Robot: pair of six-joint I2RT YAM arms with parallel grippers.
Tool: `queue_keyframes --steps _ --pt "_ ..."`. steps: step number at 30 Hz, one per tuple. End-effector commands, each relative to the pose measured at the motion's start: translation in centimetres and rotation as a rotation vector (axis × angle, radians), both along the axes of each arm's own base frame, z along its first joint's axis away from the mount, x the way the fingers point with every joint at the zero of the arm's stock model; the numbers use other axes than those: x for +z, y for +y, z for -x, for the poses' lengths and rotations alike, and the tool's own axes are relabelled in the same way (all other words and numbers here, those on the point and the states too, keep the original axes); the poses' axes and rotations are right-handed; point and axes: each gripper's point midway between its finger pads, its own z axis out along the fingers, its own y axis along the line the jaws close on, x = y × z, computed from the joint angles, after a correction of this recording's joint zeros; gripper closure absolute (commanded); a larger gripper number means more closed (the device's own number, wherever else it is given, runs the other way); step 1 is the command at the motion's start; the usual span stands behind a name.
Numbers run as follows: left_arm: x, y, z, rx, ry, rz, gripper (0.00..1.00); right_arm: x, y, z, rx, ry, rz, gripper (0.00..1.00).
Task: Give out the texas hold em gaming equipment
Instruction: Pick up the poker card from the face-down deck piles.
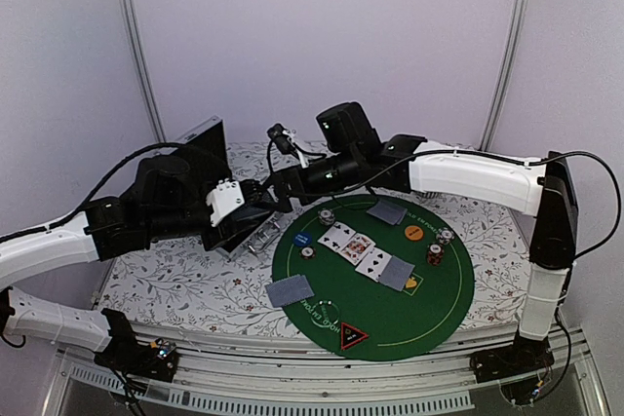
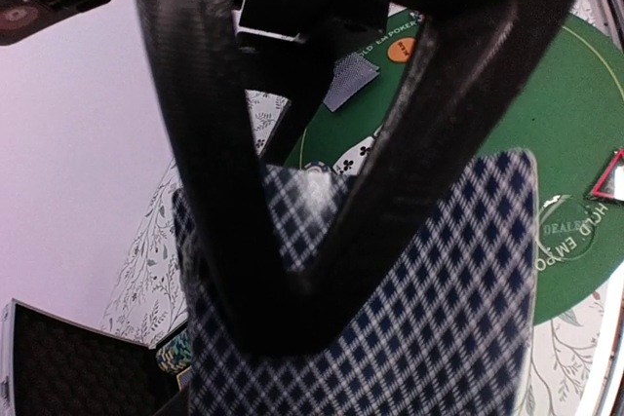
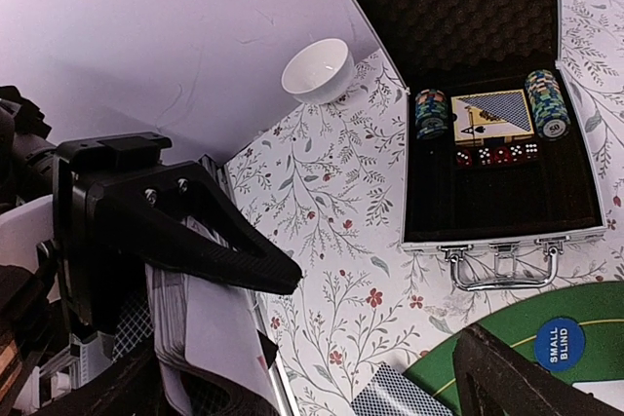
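My left gripper [image 2: 292, 314] is shut on a deck of blue-checked playing cards [image 2: 439, 319], held left of the round green mat [image 1: 390, 314]. One card sticks out from the deck [image 3: 190, 333] in the right wrist view. My right gripper [image 3: 380, 314] stands open just beside that deck, over the floral cloth, with nothing between its fingers. On the mat lie face-down cards [image 1: 290, 290], face-up cards [image 1: 346, 239], chip stacks [image 1: 445, 237], a blue disc [image 1: 302, 240], an orange disc [image 1: 413, 233] and a black red-edged triangle [image 1: 353, 337].
An open aluminium case [image 3: 502, 231] sits on the floral cloth beyond the mat, holding two chip stacks [image 3: 546, 104], cards and red dice. A white bowl [image 3: 319, 70] stands at the wall behind it. The two arms crowd together at the mat's left edge.
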Motion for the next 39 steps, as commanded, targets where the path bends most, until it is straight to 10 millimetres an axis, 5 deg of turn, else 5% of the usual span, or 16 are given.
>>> queue_keyframes --steps 1,13,19,23,35,37,39 --pt "1.0 -0.2 0.0 -0.002 -0.03 0.035 0.58 0.4 -2.3 -1.0 -0.062 -0.039 0.047 0.01" --pt "1.1 -0.2 0.1 -0.002 -0.032 0.037 0.58 1.5 -3.7 -1.4 -0.091 -0.092 0.1 0.01" --pt "1.1 -0.2 0.1 -0.002 -0.033 0.039 0.58 5.5 -2.5 1.8 0.096 -0.083 -0.035 0.03" --pt "1.0 -0.1 0.1 -0.002 -0.032 0.037 0.58 6.8 -2.6 2.1 0.099 -0.086 -0.074 0.22" --pt "1.0 -0.1 0.2 -0.004 -0.032 0.037 0.58 6.1 -2.3 3.2 0.146 -0.008 -0.083 0.79" --pt "1.1 -0.1 0.2 -0.007 -0.032 0.039 0.58 6.4 -2.6 3.0 0.129 -0.013 -0.081 0.95" --pt "1.1 -0.1 0.3 -0.008 -0.032 0.041 0.58 6.7 -3.1 2.5 0.092 -0.031 -0.073 0.97"
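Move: The face-down deck, held in the left hand, lies about 3 cm behind the right hand's point, some 2 cm left and slightly below. The blue small-blind disc is on the table roughly 5 cm ahead, 6 cm right and 20 cm below. The open chip case is at that level, about 6 cm ahead and 10 cm left. From the left hand, the deck's middle is around 2 cm ahead and 3 cm right. Right fingers slide about 2 cm rightward over the held deck, then rise and draw back, closing onto its top. ##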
